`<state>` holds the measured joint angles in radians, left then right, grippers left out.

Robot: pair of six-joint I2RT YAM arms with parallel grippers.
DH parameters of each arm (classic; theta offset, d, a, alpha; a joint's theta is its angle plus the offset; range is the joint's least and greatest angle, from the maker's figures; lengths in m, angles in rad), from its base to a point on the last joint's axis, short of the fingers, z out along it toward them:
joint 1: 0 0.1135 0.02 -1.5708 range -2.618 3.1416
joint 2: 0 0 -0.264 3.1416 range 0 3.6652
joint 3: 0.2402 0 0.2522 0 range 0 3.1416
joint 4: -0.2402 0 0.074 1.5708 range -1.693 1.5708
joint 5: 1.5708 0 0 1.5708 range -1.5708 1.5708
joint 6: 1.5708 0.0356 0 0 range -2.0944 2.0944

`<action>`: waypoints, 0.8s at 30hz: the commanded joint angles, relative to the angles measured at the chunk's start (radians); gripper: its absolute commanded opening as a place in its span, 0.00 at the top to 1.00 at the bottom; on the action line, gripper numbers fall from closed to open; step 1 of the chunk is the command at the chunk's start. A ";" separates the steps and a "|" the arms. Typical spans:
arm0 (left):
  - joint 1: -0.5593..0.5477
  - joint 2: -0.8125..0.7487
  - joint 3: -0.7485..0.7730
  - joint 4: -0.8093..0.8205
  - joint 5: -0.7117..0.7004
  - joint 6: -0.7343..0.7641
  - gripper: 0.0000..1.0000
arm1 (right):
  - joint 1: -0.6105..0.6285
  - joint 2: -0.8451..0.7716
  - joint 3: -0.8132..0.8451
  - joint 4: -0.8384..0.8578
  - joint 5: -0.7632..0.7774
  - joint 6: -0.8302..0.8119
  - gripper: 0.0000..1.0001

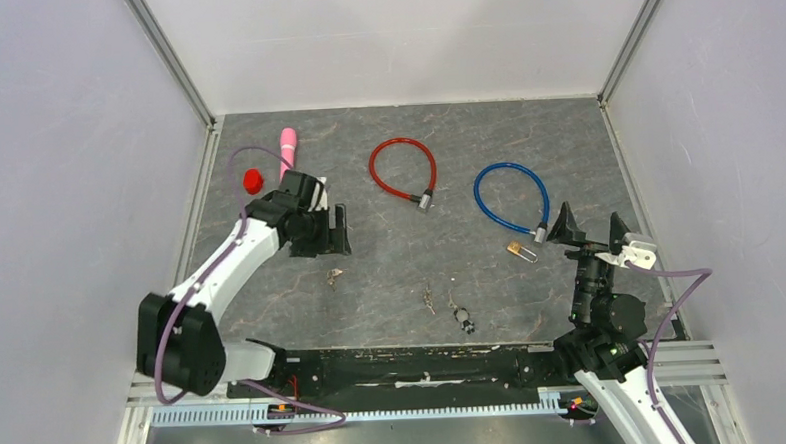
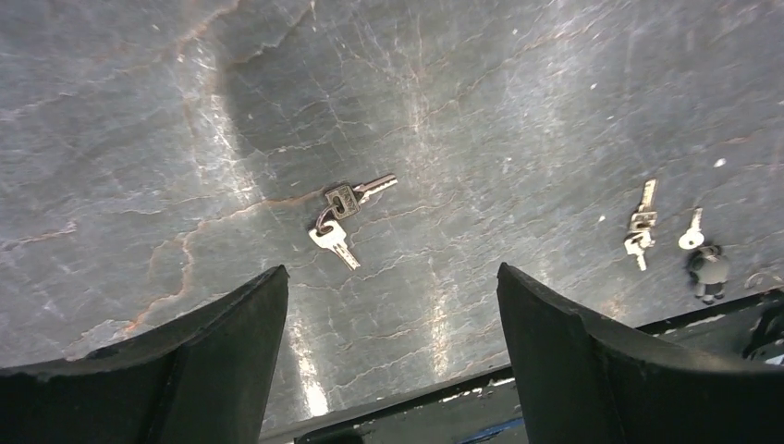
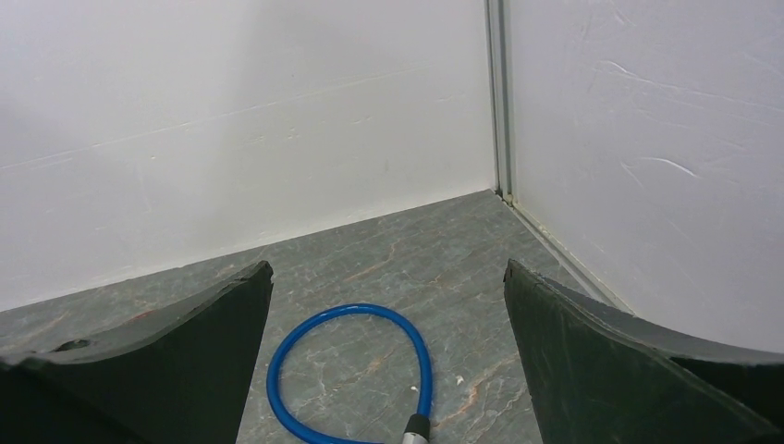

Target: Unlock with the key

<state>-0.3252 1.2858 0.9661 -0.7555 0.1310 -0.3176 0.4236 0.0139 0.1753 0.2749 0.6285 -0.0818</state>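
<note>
A pair of silver keys on a ring (image 2: pixel 344 211) lies on the grey table; it also shows in the top view (image 1: pixel 334 276). My left gripper (image 1: pixel 334 230) is open and empty, hovering just behind those keys. Another key pair (image 1: pixel 428 300) and a key with a black fob (image 1: pixel 462 319) lie near the front edge, also seen in the left wrist view (image 2: pixel 640 225) (image 2: pixel 704 259). A small brass padlock (image 1: pixel 519 249) lies by the blue cable lock (image 1: pixel 511 198) (image 3: pixel 344 370). My right gripper (image 1: pixel 590 230) is open and empty, raised right of the padlock.
A red cable lock (image 1: pixel 404 168) lies at the back middle. A pink cylinder (image 1: pixel 288 150) and a red cap (image 1: pixel 253 180) lie at the back left. White walls enclose the table on three sides.
</note>
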 commanded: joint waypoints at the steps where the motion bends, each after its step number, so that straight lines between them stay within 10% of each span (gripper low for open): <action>1: -0.038 0.108 0.047 -0.013 -0.029 -0.013 0.15 | 0.007 -0.002 0.010 0.017 -0.013 -0.004 0.02; 13: -0.060 0.283 0.041 0.038 -0.068 -0.012 0.38 | 0.012 -0.008 0.005 0.021 -0.009 -0.012 0.02; 24: -0.109 0.366 -0.010 0.070 -0.084 -0.025 0.37 | 0.015 -0.003 0.005 0.022 -0.009 -0.016 0.02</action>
<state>-0.4080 1.6352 0.9691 -0.7223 0.0578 -0.3176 0.4324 0.0139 0.1753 0.2752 0.6250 -0.0837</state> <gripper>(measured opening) 0.630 0.979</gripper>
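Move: Almost straight below the left hand lie the keys it goes for, about 11 cm down and roughly 1 cm nearer the base. A second bunch of keys lies some 20 cm to the right of them and 5 cm farther back; the key with the black charm is about 25 cm to their right and 9 cm back. From the idle right hand the first keys are some 43 cm to the left, about level fore and aft, and 27 cm below. Sinking about 9 cm almost straight down onto the nearest keys, with barely a centimetre of drift back towards the base, the left hand swings its fingers from a forward slant to nearly upright, some 15 degrees or a little more. On the way down the wide-open fingers narrow to under two thirds of full opening and then hold there, a fingertip on each side of the keys, still a little above the table. ##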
